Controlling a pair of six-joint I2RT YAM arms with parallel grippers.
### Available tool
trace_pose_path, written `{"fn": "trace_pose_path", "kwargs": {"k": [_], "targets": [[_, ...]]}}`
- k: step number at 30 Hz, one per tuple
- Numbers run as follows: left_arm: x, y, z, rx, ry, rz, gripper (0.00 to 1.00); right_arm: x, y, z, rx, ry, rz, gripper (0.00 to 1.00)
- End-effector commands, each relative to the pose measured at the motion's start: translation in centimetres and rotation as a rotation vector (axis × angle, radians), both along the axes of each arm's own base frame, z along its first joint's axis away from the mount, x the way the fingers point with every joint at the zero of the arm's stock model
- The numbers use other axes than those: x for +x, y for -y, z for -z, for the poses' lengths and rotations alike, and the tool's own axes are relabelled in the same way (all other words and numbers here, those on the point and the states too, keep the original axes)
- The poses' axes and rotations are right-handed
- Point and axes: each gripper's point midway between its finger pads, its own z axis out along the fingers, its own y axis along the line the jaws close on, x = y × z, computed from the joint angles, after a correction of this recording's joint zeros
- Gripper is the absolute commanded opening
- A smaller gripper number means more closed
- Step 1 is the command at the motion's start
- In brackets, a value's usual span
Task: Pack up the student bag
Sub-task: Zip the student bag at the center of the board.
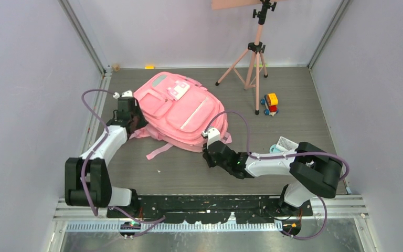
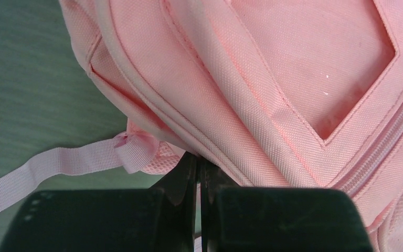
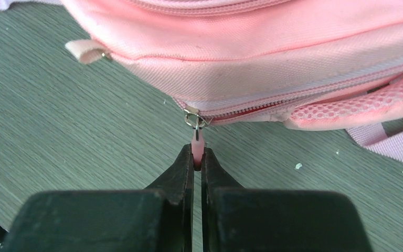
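The student bag (image 1: 181,107), a big pink backpack, lies flat on the grey table with its front pockets up. At its left edge my left gripper (image 1: 135,122) is shut, its fingertips (image 2: 189,163) pinched into the bag's lower seam (image 2: 225,157) beside a loose strap (image 2: 57,163). My right gripper (image 1: 210,150) sits at the bag's near right corner. It is shut on the pink zipper pull (image 3: 196,142), which hangs from the metal slider (image 3: 192,117) at the end of an open zip (image 3: 294,100).
A pink tripod (image 1: 256,58) stands at the back right, with a small coloured toy (image 1: 270,104) by its foot. A pale blue-and-white item (image 1: 284,144) lies beside the right arm. A strap (image 1: 160,150) trails toward the near side. Walls enclose the table.
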Motion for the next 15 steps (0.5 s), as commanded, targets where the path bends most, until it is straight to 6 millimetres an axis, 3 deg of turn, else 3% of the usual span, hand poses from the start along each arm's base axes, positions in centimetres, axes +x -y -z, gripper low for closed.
{"fn": "trace_pose_path", "kwargs": {"k": [1,2,6,8,10,15], "targets": [[6.7,1.5,-6.3,-0.024,0.264,0.078,0.0,-0.2,-1.0,-1.8,0.077,0.008,-0.021,0.0],[6.9,1.5,-6.5,-0.024,0.264,0.078,0.03,-0.3,-1.3,-1.7,0.082,0.0,-0.034,0.0],[5.8,2.3,-6.9,-0.064,0.25,0.111,0.43,-0.3,-2.4,-1.6,0.086,-0.012,-0.059,0.0],[4.9,2.0,-7.2,-0.064,0.249,0.09,0.56,-0.4,-3.0,-1.8,0.101,-0.013,-0.079,0.0],[3.5,1.7,-7.6,-0.061,0.229,0.07,0.62,-0.5,-3.6,-2.0,0.118,-0.013,-0.094,0.0],[-0.7,2.8,-8.2,-0.099,0.208,0.04,0.65,-0.3,-4.5,-2.3,0.127,-0.006,-0.109,0.01]]}}
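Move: At the student bag's left edge, the left hand has its shut fingers on the fabric; the bag's middle lies about 14 cm to its right, 5 cm ahead and some 3 cm lower. The loose strap on the table is about 10 cm back and 5 cm right of this hand. The right hand already pinches the zip pull; the slider sits about 2 cm ahead and 1 cm left of it, the bag's middle roughly 15 cm ahead and 9 cm left. Finishing its shove on the bag's left edge with about 3 cm more forward, the left hand opens wide and lets go, then lifts some 5 cm while easing back 1 to 2 cm, its fingers tipping up slightly. The right hand keeps its pinch on the zip pull and drifts about 1.5 cm left and slightly back. ##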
